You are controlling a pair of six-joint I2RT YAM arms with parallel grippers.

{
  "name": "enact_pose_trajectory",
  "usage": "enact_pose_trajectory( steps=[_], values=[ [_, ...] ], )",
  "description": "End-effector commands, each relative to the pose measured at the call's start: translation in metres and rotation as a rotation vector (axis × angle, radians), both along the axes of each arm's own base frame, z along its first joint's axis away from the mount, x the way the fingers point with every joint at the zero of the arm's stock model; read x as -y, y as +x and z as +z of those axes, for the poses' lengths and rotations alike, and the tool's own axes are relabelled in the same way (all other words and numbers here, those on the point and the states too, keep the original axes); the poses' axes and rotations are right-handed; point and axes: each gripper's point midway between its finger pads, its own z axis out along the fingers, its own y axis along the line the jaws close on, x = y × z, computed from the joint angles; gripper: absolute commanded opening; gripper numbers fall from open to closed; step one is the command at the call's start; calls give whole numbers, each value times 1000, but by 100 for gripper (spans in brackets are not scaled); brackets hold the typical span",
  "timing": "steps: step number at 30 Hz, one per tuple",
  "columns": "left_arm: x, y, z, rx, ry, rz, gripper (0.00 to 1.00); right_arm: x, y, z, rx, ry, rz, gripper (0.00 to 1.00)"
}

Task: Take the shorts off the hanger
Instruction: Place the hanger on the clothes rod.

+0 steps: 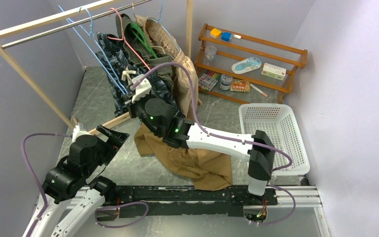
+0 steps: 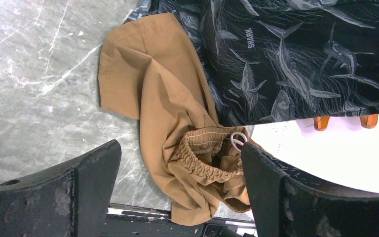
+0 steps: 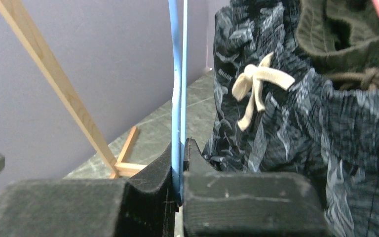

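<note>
Tan-brown shorts [image 1: 192, 160] lie crumpled on the table, off any hanger; in the left wrist view they [image 2: 163, 113] lie below my open left gripper [image 2: 180, 192], which touches nothing. That gripper [image 1: 114, 138] hovers left of the heap. My right gripper [image 1: 134, 94] reaches up to the rack and is shut on the lower wire of a blue hanger [image 3: 178, 98]. Dark navy patterned shorts [image 3: 286, 128] with a cream drawstring bow hang just right of that wire [image 1: 113, 64]. Olive green shorts [image 1: 133, 44] and light beige shorts [image 1: 182, 74] hang behind them.
A wooden clothes rack [image 1: 29, 29] with a metal rail carries blue, pink and green hangers; its foot [image 1: 113, 121] rests on the table. A white basket [image 1: 276, 133] stands at the right. A wooden shelf [image 1: 256, 59] with small items lines the back wall.
</note>
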Motion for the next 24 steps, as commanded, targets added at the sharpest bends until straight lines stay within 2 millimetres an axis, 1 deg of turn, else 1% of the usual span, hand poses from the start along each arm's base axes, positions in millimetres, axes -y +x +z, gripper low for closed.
enact_pose_trajectory(
  steps=[1,6,9,12,14,18,19,21,24],
  values=[
    [-1,2,11,27,-10,9,94,-10,13,2,-9,-8,-47,0],
    [-1,0,10,18,-22,10,94,-23,27,-6,-34,-23,-70,0],
    [-2,-1,13,31,-25,13,93,-29,28,-16,-37,-20,-58,0],
    [-4,-2,13,29,-18,23,93,-32,31,-33,-37,-55,-66,0],
    [-5,-2,13,28,-16,24,93,-34,33,-36,-43,-68,-70,0],
    [-4,-2,11,28,-22,21,93,-42,34,-36,-34,-73,-38,0],
    [-3,-2,11,29,-23,17,93,-44,38,-28,-31,-79,-48,0],
    [-3,-1,13,32,-25,16,93,-51,43,-39,-41,-140,-60,0],
    [-5,-2,12,23,-18,28,94,-52,39,-60,-65,-188,-32,0]
  ],
)
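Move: The right hand, shut on one end of the blue hanger, has the stretch of clothes rod meant for the hook about 18 cm ahead, 10 cm to its left and 16 cm above. The pink hanger is roughly 17 cm ahead, straight out, and 8 cm higher; the shark-print shorts hang some 10 cm ahead, 6 cm to the right and 8 cm lower. From the left hand, that rod stretch lies about 30 cm ahead, 6 cm left and 30 cm up. Still pinching the blue hanger by its end, the right hand carries it about 5 cm left and 4 cm forward, away from the pink hanger, first lifting about a centimetre and then lowering some 6 cm to bring the hook down at the rod. Its left side tips down by roughly 5 degrees as it sinks, and over the last stretch it climbs back about a centimetre while still easing forward and left, fingers staying shut. ##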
